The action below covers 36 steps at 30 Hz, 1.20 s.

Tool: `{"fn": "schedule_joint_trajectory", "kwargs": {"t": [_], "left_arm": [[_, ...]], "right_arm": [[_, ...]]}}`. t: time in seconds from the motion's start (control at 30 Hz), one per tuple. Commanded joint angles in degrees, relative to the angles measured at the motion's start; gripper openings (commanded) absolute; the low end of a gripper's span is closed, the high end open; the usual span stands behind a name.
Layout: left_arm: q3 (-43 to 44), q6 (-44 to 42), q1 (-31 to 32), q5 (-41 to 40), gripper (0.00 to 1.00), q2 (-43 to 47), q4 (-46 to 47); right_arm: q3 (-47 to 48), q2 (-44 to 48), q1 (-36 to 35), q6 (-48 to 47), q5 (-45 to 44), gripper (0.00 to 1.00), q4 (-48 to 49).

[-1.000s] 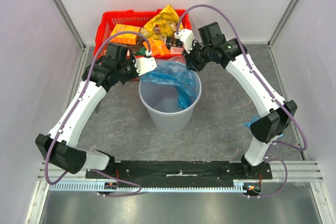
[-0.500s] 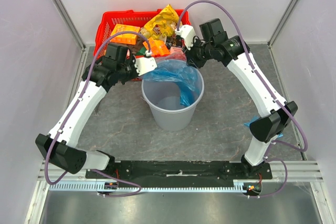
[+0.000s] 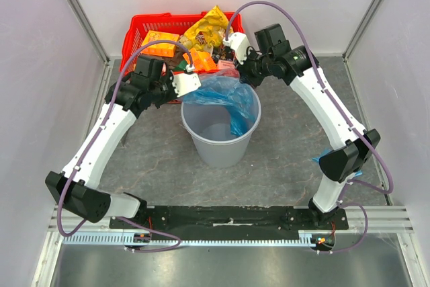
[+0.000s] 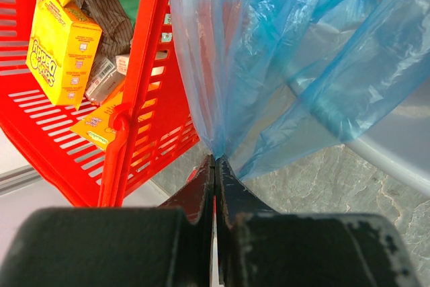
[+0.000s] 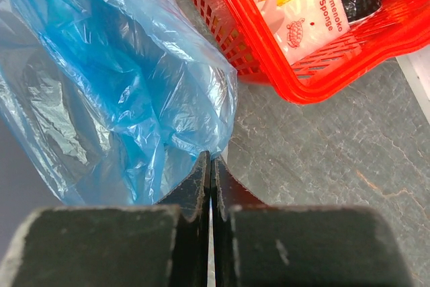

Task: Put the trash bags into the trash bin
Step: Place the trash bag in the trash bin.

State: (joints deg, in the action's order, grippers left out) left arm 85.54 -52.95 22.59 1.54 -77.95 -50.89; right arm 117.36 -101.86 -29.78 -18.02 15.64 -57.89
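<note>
A thin blue trash bag [image 3: 227, 101] hangs over the far rim of the round grey trash bin [image 3: 215, 149] in the middle of the table, part of it falling inside. My left gripper [image 3: 195, 92] is at the bin's far left rim, shut on the bag's edge [image 4: 222, 99]. The left fingertips [image 4: 215, 160] pinch the film where it gathers to a point. My right gripper [image 3: 240, 78] is at the far right rim. Its jaws are pressed together [image 5: 211, 159] at the lower corner of the blue film [image 5: 114, 85].
A red mesh basket [image 3: 134, 35] stands right behind the bin, close to both grippers. It holds a yellow snack packet [image 3: 211, 25], yellow boxes [image 4: 64, 52] and a sponge packet [image 5: 309, 15]. Grey stone-patterned tabletop [image 5: 322, 166] lies round the bin, with walls on three sides.
My right gripper has drawn slightly back toward the basket and its jaws have closed on the bag's edge. The bag lies over the rim much as before, and the bin has shifted a little.
</note>
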Motion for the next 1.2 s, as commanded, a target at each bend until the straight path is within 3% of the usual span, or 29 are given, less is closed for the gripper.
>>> {"fn": "schedule_joint_trajectory", "kwargs": {"t": [0.0, 0.4, 0.8, 1.17], "left_arm": [[0.16, 1.09, 0.09, -0.22, 0.02, 1.75, 0.62], [0.6, 2.59, -0.09, -0.05, 0.02, 2.01, 1.85], [-1.6, 1.18, -0.18, 2.76, 0.02, 2.19, 1.5], [-3.62, 3.38, -0.09, 8.38, 0.02, 0.96, 5.19]], "right_arm": [[2.52, 0.35, 0.07, -0.26, -1.92, 0.0, 0.67], [7.36, -1.14, 1.48, -1.75, -10.98, 0.0, 0.67], [4.55, -6.94, 2.8, -3.6, -8.44, 0.0, 1.81], [-1.51, -6.68, 2.8, -4.3, -5.71, 0.0, 2.96]]}}
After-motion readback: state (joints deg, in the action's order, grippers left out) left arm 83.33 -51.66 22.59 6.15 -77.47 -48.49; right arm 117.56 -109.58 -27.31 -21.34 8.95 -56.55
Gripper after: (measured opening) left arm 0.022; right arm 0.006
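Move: Just off the bin's far right edge, the right hand already pinches the trash bag; the bin mouth's centre lies about 7 cm back, 8 cm left and 4 cm below. The sagging bag's middle is some 4 cm back, 6 cm left and 5 cm below that hand, the red basket's middle about 18 cm ahead, 19 cm left and 20 cm lower. For the left hand, holding the bag's other side, the mouth's centre is 12 cm right, 3 cm back, slightly below. Drawing its pinched edge of the bag outward from the bin mouth, the right hand arcs about 5 cm forward and a little right, first rising some 3 cm, then sinking well past its starting height to end about 6 cm below it, beside the far right rim. It tilts some 10 degrees, fingers shut throughout. The left hand keeps its pinch, easing a centimetre or two right late on. ##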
